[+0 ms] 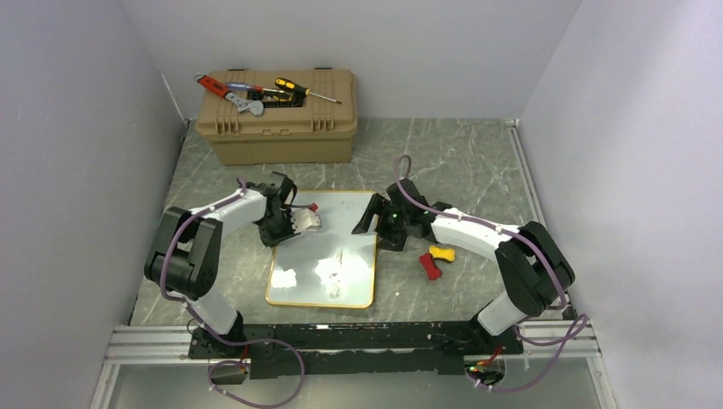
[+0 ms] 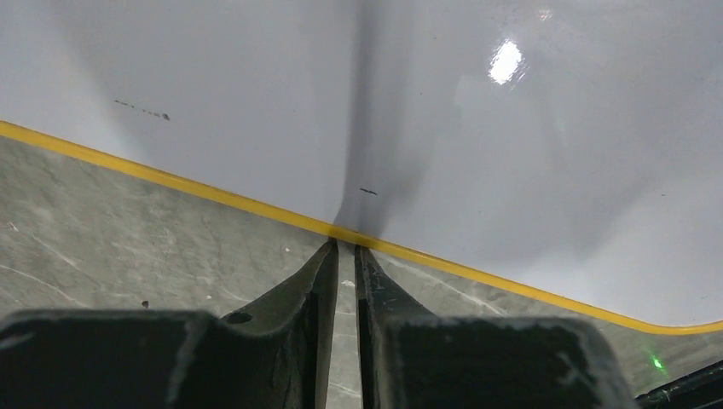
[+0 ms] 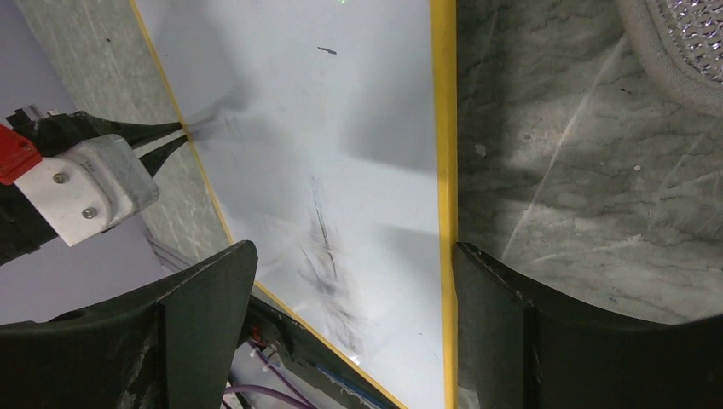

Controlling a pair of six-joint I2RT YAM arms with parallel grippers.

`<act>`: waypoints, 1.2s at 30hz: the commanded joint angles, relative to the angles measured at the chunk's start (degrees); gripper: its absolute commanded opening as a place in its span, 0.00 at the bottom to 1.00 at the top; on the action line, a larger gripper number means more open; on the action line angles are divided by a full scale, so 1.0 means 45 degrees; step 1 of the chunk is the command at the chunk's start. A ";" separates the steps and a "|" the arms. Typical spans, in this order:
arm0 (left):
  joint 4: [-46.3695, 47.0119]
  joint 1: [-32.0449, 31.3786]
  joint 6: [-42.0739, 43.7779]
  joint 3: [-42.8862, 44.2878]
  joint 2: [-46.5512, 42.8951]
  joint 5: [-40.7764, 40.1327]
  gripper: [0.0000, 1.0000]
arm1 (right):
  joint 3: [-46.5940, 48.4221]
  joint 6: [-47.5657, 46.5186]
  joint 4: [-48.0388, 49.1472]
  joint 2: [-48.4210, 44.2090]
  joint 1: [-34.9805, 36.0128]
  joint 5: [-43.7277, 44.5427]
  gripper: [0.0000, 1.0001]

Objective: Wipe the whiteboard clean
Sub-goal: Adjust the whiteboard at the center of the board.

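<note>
The whiteboard (image 1: 341, 234) lies flat in the middle of the table, white and glossy with a thin yellow frame. Grey-black smears (image 3: 324, 256) streak its surface, and small dark specks (image 2: 141, 109) sit near its left edge. My left gripper (image 1: 278, 237) is at that left edge, its tips (image 2: 345, 247) touching the frame; the jaws are shut to a thin slit with only table showing through. From the right wrist view its fingers (image 3: 162, 132) taper to the frame. My right gripper (image 1: 375, 234) hovers wide open over the right edge (image 3: 443, 170), holding nothing.
A tan toolbox (image 1: 277, 115) with screwdrivers and a wrench on its lid stands at the back left. A red piece (image 1: 430, 266) and a yellow piece (image 1: 442, 253) lie just right of the board. A beige, mesh-faced thing (image 3: 682, 43) shows beside the right gripper.
</note>
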 commanded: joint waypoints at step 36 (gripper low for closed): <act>0.1766 -0.2326 -0.1540 0.0407 0.2033 0.1709 0.15 | -0.1092 -0.3674 -0.0093 -0.0495 -0.1349 0.1519 0.88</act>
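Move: My left fingertips, nearly shut, already sit on the whiteboard's left edge; its middle lies about 12 cm to their right, level with them and 1 cm lower, and the dark smudge about 15 cm right and 6 cm back. My open right hand hovers some 6 cm above the board, whose middle is about 10 cm to its left and 1 cm back. From this hand the red eraser is roughly 14 cm right and 7 cm back, the yellow one 17 cm right and 4 cm back. With my left fingertips low against the whiteboard's left edge, I push it to the right by about 4 cm, slowly at first. I carry my wide-open right hand rightward too, about 5 cm along with the board's right edge, lifting it a centimetre and then dipping about 3 cm at the end. ##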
